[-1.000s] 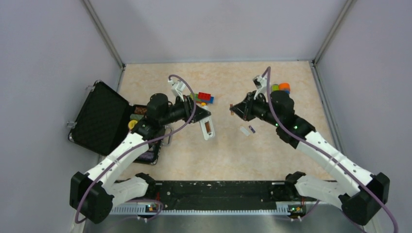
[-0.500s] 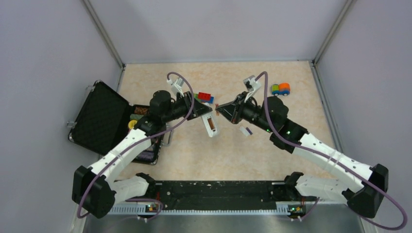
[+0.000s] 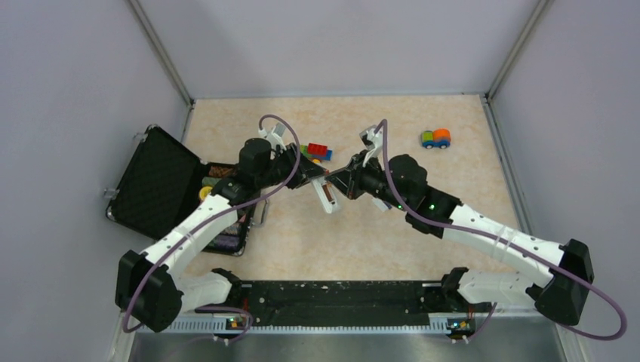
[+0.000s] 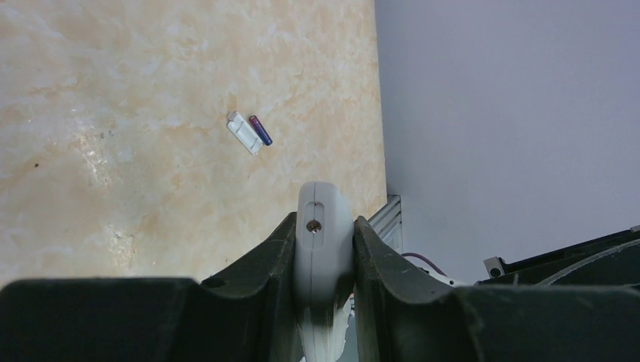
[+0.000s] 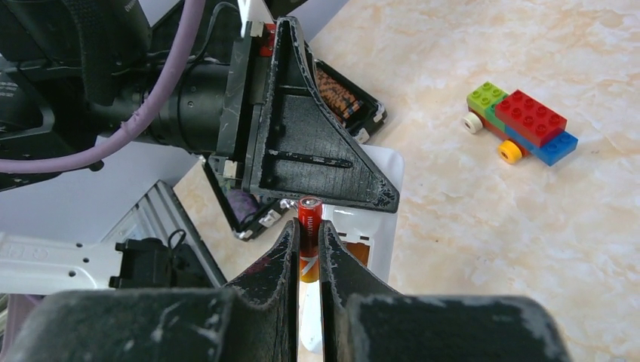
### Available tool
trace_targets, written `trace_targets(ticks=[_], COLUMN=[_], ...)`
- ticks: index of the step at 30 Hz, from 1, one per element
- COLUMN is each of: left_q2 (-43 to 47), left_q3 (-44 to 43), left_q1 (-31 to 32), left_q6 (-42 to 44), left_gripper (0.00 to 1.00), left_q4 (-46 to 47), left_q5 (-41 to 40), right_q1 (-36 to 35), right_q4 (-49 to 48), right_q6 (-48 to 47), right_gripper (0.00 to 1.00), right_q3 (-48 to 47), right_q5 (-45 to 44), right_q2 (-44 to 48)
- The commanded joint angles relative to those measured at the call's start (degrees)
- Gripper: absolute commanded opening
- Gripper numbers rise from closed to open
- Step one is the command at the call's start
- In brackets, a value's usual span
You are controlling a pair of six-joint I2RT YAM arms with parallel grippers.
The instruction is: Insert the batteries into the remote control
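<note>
My left gripper [image 3: 311,175] is shut on the white remote control [image 3: 326,196], holding it above the table with its open back facing up. In the left wrist view the remote's rounded end [image 4: 324,234] is pinched between the jaws of the left gripper [image 4: 324,226]. My right gripper [image 5: 306,234] is shut on the red-orange battery [image 5: 309,219], whose tip sits just over the remote [image 5: 373,211] beside its orange-lined battery bay. The dark blue-purple battery [image 4: 261,130] lies on the table against the white back cover [image 4: 244,133].
A multicoloured brick car [image 3: 317,151] stands behind the grippers, and a small toy car [image 3: 435,139] sits at the back right. An open black case [image 3: 155,181] with chips lies at the left. The two arms nearly touch mid-table.
My right arm has swung left with the red-orange battery, from beside the back cover to right over the remote. The left gripper has tilted the remote slightly.
</note>
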State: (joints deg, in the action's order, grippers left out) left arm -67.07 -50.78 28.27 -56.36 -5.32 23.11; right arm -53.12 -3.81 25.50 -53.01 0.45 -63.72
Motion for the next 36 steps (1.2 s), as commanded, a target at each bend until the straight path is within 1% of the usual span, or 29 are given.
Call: trace_targets(ticks=[1,24,33,36], left_q2=[-0.5,-0.3,-0.2,-0.2], left_q3=[-2.1,-1.6,-1.2,-1.1], left_q1=[-0.2,-0.9,-2.1,-2.4], left_q6=[-2.5,-3.5,-3.6,-3.5], left_gripper=[0.0,0.0,0.0,0.0], left_q4=[1.6,2.9,3.2,3.2], left_q5=[1.3,2.9,3.6,3.9], right_q1=[-0.4,-0.5,-0.5,-0.5], right_q4=[-2.3,-2.3,-0.5,0.8], right_q6=[-1.0,-2.7,-3.9,-4.1], right_gripper=[0.0,0.0,0.03,0.06], right_q3=[-0.9,2.8,3.2,2.8], right_q5=[-0.7,-0.8,1.6,2.4], right_q2=[-1.7,-4.2,-5.2,-5.6])
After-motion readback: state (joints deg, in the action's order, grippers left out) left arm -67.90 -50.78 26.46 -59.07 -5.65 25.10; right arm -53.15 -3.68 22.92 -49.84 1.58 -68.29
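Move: My left hand holds the remote control by one end; its open battery compartment lies about 5 cm back from that hand, 1 cm right and 1 cm lower. From my right hand, which pinches the red battery, the compartment is some 6 cm below and 1 cm left, level fore-and-aft. From the right hand, the toy train is about 27 cm ahead and 5 left, and the white cover 9 ahead and 16 right, both nearly 30 cm lower. I lower my right hand about 6 cm almost straight down, bringing the red battery past my left fingertip to the open compartment. The hand tips just under 10 degrees, its left side sinking, and the fingers keep their pinch. My left hand keeps its hold on the remote control and stays nearly in place. Whether the battery touches the compartment can't be seen. ##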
